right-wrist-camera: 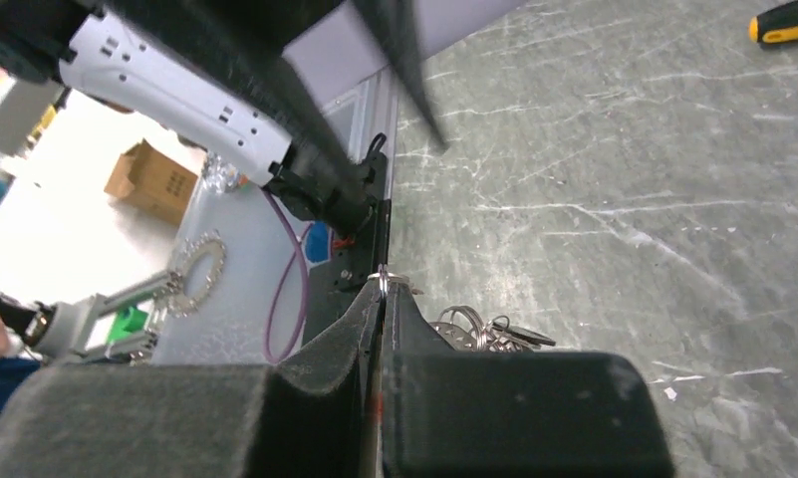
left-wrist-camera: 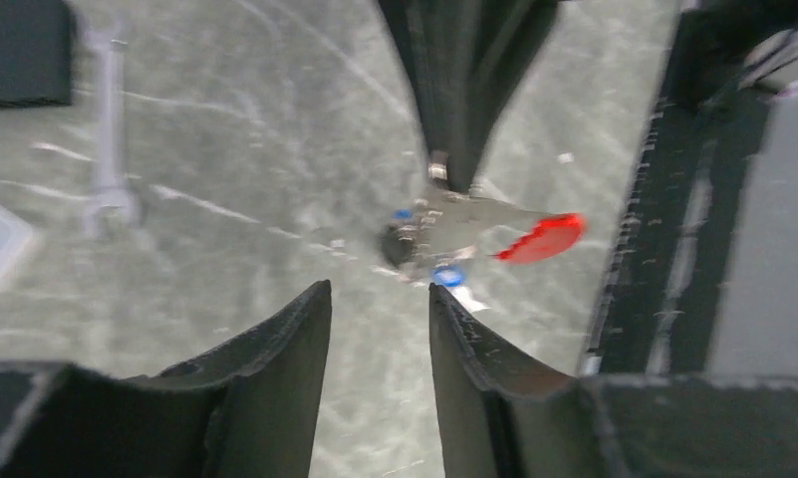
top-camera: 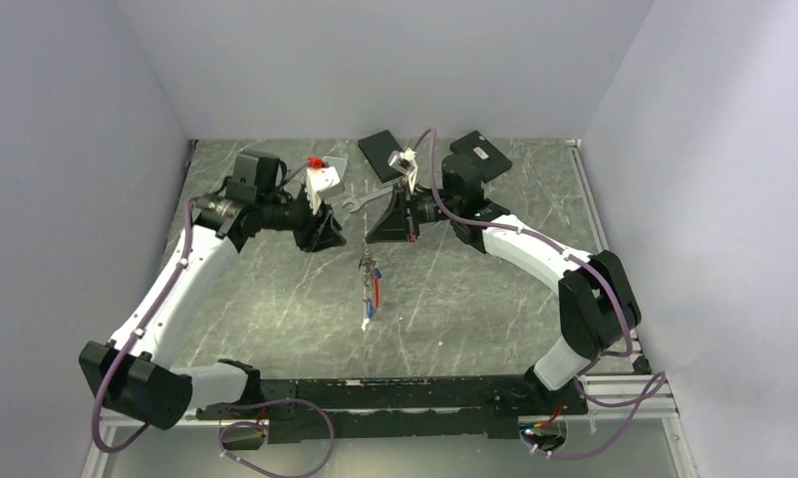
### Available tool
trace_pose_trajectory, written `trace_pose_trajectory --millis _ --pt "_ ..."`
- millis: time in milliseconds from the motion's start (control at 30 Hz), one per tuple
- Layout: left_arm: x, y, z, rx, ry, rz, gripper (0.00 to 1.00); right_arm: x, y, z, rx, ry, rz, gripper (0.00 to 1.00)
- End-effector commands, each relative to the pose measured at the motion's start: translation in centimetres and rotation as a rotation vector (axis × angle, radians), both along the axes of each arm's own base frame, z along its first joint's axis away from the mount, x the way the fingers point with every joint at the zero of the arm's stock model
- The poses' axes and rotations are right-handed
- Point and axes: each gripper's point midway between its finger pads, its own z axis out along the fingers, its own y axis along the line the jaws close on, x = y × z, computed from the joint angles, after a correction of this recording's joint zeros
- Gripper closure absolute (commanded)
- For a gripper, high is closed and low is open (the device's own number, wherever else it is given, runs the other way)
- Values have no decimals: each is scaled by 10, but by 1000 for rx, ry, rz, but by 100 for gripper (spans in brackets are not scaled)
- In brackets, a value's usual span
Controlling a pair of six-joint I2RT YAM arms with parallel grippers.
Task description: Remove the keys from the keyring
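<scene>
The keyring's red clip [top-camera: 377,289] and thin grey ring hang with the keys [top-camera: 368,311] in one bundle above the table's middle. My right gripper [top-camera: 387,231] is shut, and its tips [right-wrist-camera: 383,284] pinch the thin metal ring [right-wrist-camera: 384,276]. More rings and keys [right-wrist-camera: 489,331] bunch just behind its fingers. My left gripper [top-camera: 327,237] is open and empty, its jaws [left-wrist-camera: 375,289] spread just short of the bundle. In the blurred left wrist view I see the red clip [left-wrist-camera: 544,239] and a blue key head [left-wrist-camera: 449,276] ahead.
A long silver wrench [top-camera: 370,199] and a black box [top-camera: 383,154] lie behind the grippers. A white camera with a red plug [top-camera: 320,171] sits on my left gripper. A yellow-and-black screwdriver handle [right-wrist-camera: 788,20] lies far off. Grey walls enclose three sides.
</scene>
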Motion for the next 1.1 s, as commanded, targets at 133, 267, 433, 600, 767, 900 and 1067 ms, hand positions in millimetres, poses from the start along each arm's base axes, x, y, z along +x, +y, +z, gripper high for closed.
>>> trace_pose_trajectory --millis 133,267,433,600,767,900,1067 --pt "-49 -20 -21 -244 256 -30 59 13 0 8 98 298 -67 100" --pt "-52 -22 -23 -266 209 -28 58 10 -1 8 116 346 -62 100" --pt "-39 -30 -19 -329 134 5 56 2 -3 10 138 321 -45 100" --pt "-29 -38 -17 -362 121 17 60 0 -2 12 129 292 -42 100" --pt "-19 -42 -18 -359 121 55 64 -5 1 13 124 278 -28 100" --pt "-17 -43 -17 -368 123 57 69 -6 1 13 126 277 -30 100" --pt "-14 -43 -19 -361 122 76 82 -5 2 14 130 286 -31 100"
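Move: The keyring, still pinched in the right fingertips about 1 cm to the left of the right hand, lies some 5 cm to the right of the left hand, 2 cm back and 2 cm below it. From the right hand, the dangling bunch's red handle hangs roughly 9 cm below, 4 cm back and 1 cm to the right. The blue tag is about 13 cm below and 5 cm back from the right hand, level with it sideways. The keyring is met from the left by the left hand, which first dips about 5 cm down and 5 cm back, then eases forward, up a little and right until its tips bracket the ring by the right fingertips; it rolls left side down some 20 degrees while its half-open fingers narrow by about half. The right hand keeps its pinch, sinks 3 cm, comes halfway back up and twists about its own fingers. ##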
